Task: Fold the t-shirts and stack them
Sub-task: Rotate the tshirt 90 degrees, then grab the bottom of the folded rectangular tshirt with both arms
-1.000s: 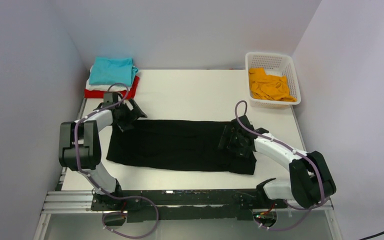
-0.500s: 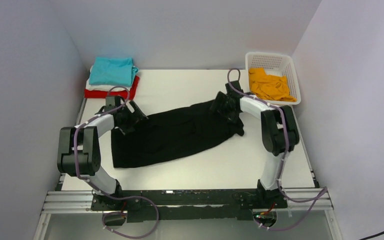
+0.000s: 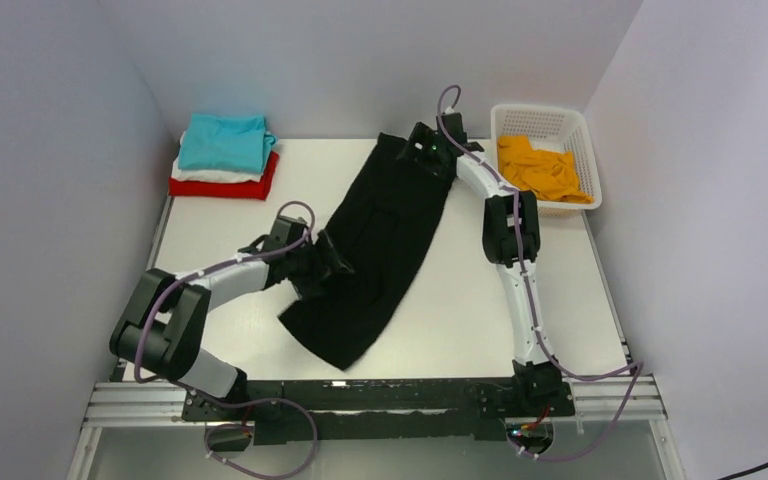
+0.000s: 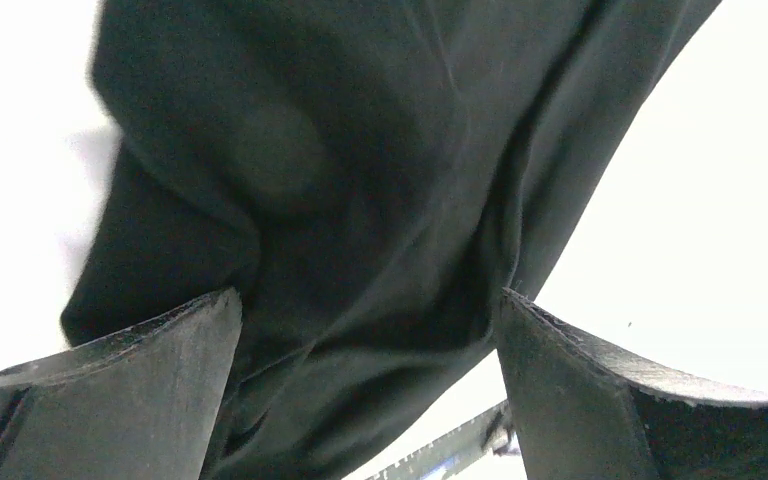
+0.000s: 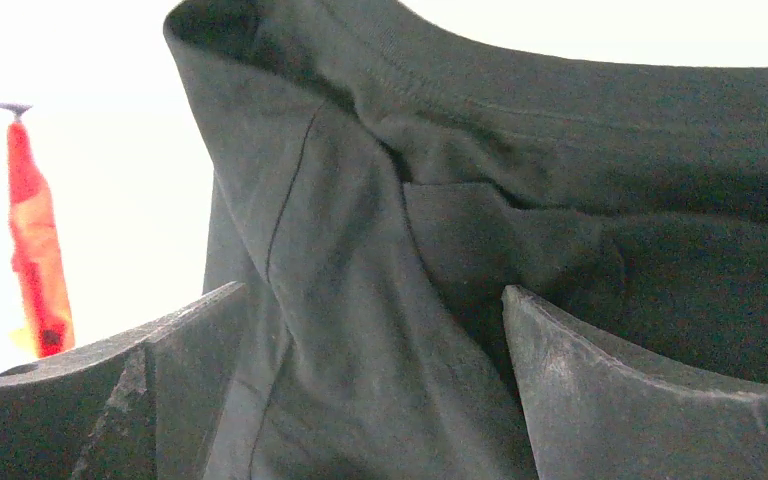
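Observation:
The large black t-shirt [image 3: 380, 230] lies as a long strip running diagonally from the far middle of the table to the near middle. My right gripper [image 3: 415, 150] is at its far end and stands open around the cloth near the collar [image 5: 560, 100]. My left gripper [image 3: 318, 268] is at the strip's left edge, halfway along, with bunched black cloth [image 4: 360, 150] between its fingers. In both wrist views the jaws stand apart with cloth filling the gap, for the left gripper [image 4: 370, 320] and the right gripper [image 5: 370, 320]. A folded stack of teal [image 3: 222, 142], white and red [image 3: 225, 187] shirts sits at the far left.
A white lattice basket [image 3: 587, 150] at the far right holds a crumpled orange shirt [image 3: 535, 170]. The right arm stretches far forward beside the basket. Grey walls close in the left, back and right. A metal rail [image 3: 380, 400] runs along the near edge.
The black shirt has swung from lying across the table to a diagonal. My right gripper carried its end to the far middle. My left gripper moved nearer and rightward with its end.

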You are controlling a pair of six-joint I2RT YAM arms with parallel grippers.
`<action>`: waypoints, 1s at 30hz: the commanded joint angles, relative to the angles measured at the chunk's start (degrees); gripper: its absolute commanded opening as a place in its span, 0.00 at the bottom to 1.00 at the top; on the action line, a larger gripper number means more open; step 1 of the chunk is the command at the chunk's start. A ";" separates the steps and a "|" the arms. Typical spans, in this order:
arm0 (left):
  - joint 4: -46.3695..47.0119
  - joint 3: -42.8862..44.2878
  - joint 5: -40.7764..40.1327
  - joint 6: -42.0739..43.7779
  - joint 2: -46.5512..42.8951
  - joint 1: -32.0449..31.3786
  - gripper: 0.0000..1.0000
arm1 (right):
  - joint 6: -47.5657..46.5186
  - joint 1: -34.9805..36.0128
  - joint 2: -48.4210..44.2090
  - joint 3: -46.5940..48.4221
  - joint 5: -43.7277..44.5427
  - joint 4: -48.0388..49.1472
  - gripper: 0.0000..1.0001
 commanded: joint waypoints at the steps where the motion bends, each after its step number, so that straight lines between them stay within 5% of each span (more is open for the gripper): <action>1: 0.29 -3.28 6.39 -6.10 -3.35 -7.74 0.99 | 3.62 -0.40 9.32 3.47 -8.58 11.04 1.00; 6: -12.40 1.46 0.02 -0.88 -8.88 -15.34 0.99 | 2.61 -0.33 13.41 14.70 -5.67 12.81 1.00; 11: -16.34 2.02 -2.07 3.04 -13.06 -19.78 0.99 | -1.90 -1.64 4.50 9.84 -0.94 17.84 1.00; 16: -19.99 1.65 -5.27 8.62 -17.57 -20.80 0.99 | -10.73 -1.13 -2.47 10.60 -0.98 8.17 1.00; 23: -22.15 0.99 -14.72 11.21 -21.33 -18.41 0.99 | -19.19 5.39 -19.14 -16.38 7.15 2.49 1.00; 30: -17.70 -2.26 -13.24 13.64 -20.69 -9.94 0.99 | -13.26 17.26 -25.25 -30.20 19.87 -3.09 1.00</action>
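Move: The black t-shirt lies as a long slanting strip right under both hands, about 1 cm below their finger points. From the left hand, its middle is some 6 cm ahead and 11 cm to the right, its near end about 17 cm back, level sideways. From the right hand, its middle is 27 cm back and 13 cm left. The basket stands about 33 cm to the right hand's right and 2 cm back. Open fingers still resting on the t-shirt, the left hand drags back towards its near end, some 11 cm and half as far right, turning clockwise about 20 degrees, then lifts clear and eases forward and left. The right hand slides 6 cm forward over the far end, fingers tilting outward, then comes free, rising and drawing back over the t-shirt. Both grippers stay wide open. ##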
